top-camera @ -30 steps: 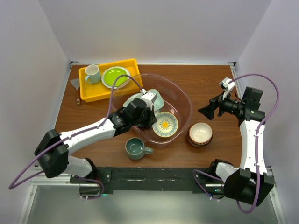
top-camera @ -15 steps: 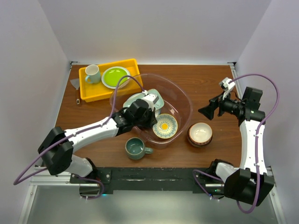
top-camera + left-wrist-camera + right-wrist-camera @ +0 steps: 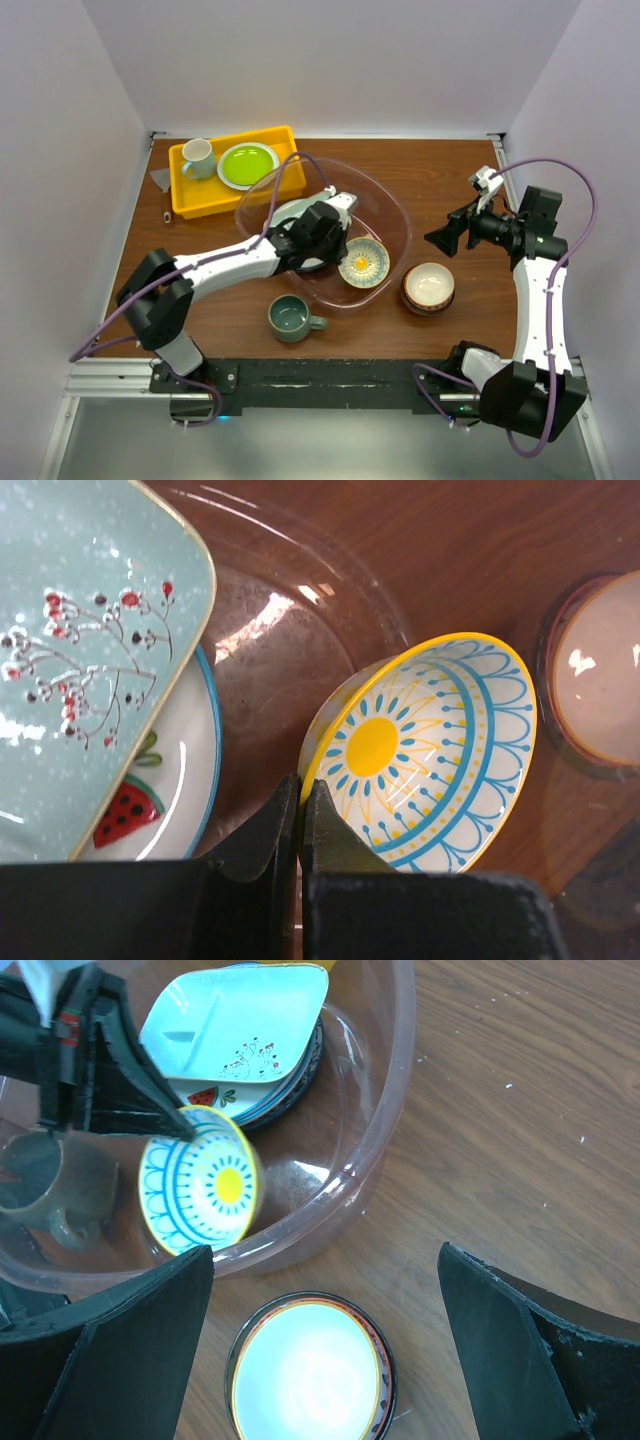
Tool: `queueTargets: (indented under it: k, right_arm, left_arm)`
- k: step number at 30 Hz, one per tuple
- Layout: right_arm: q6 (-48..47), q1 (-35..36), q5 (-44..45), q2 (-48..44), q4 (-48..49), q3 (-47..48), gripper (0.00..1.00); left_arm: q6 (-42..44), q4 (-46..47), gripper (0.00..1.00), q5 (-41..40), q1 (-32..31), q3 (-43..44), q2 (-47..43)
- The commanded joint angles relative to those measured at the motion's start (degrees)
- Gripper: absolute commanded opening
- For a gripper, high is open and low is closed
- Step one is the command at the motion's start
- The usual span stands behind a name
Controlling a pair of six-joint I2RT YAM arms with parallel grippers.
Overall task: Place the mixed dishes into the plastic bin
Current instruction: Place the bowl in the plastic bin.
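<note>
The clear plastic bin (image 3: 405, 226) holds a pale-green divided tray (image 3: 80, 650) stacked on a white plate with a watermelon mark (image 3: 165, 780). My left gripper (image 3: 299, 785) is inside the bin, shut on the rim of the patterned yellow-centred bowl (image 3: 430, 750), which hangs tilted just above the bin floor (image 3: 363, 262). A cream-white bowl (image 3: 428, 287) with a brown patterned rim sits on the table right of the bin. My right gripper (image 3: 325, 1260) hovers open above it, well apart (image 3: 442, 240). A grey-green mug (image 3: 290, 318) stands in front of the bin.
At the back left a yellow tray (image 3: 190, 197) carries a lime-green plate (image 3: 247, 163) and a pale mug with a green band (image 3: 198, 157). White walls close in the table on three sides.
My left arm has reached further into the bin, carrying the patterned bowl slightly right and back. The right arm has not moved.
</note>
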Motion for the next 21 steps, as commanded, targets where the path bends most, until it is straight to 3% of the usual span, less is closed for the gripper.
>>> queueTargets:
  k: [1,10,17,21]
  right_arm:
    - [-0.04,-0.32,-1.26,-1.01,1.37,-0.15,0.98]
    - [-0.3,-0.32,-1.35,-1.01,1.02,0.03,0.98]
    - [-0.57,-0.32,-1.44,-1.36,0.67,0.11,0.98]
    - [-0.65,-0.32,-1.35,-1.54,0.58,0.2,0.98]
  left_arm:
    - [3.19,1.45,0.0,-1.38,0.34,7.19,4.14]
    - [5.74,-1.46,0.0,-1.21,0.87,15.28,12.58]
    - [6.36,-1.82,0.2,0.89,2.54,17.3,15.83]
    - [6.62,-2.17,0.4,1.34,3.07,17.39,15.75]
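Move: The bowl already hangs inside the plastic bin from the left hand's shut fingers, its middle about 5 cm to their right and 2 below. The free floor it is going to lies some 4 cm ahead, 6 right and 6 down. The green tray, on the plates, is roughly 9 cm ahead and 8 left; the stacked bowls outside stand 19 right and 6 back. From the idle right hand that floor spot is about 14 left, 3 back and 17 down. The bowl, pinched by its left rim, is carried forward by the left hand and to the right, then lowered onto the bin floor beside the plates: about 5 cm forward, 2.5 right and 3.5 down in all. The hand rolls slightly, its left side rising, and over the last part the fingers begin to open around the rim, still easing forward. ##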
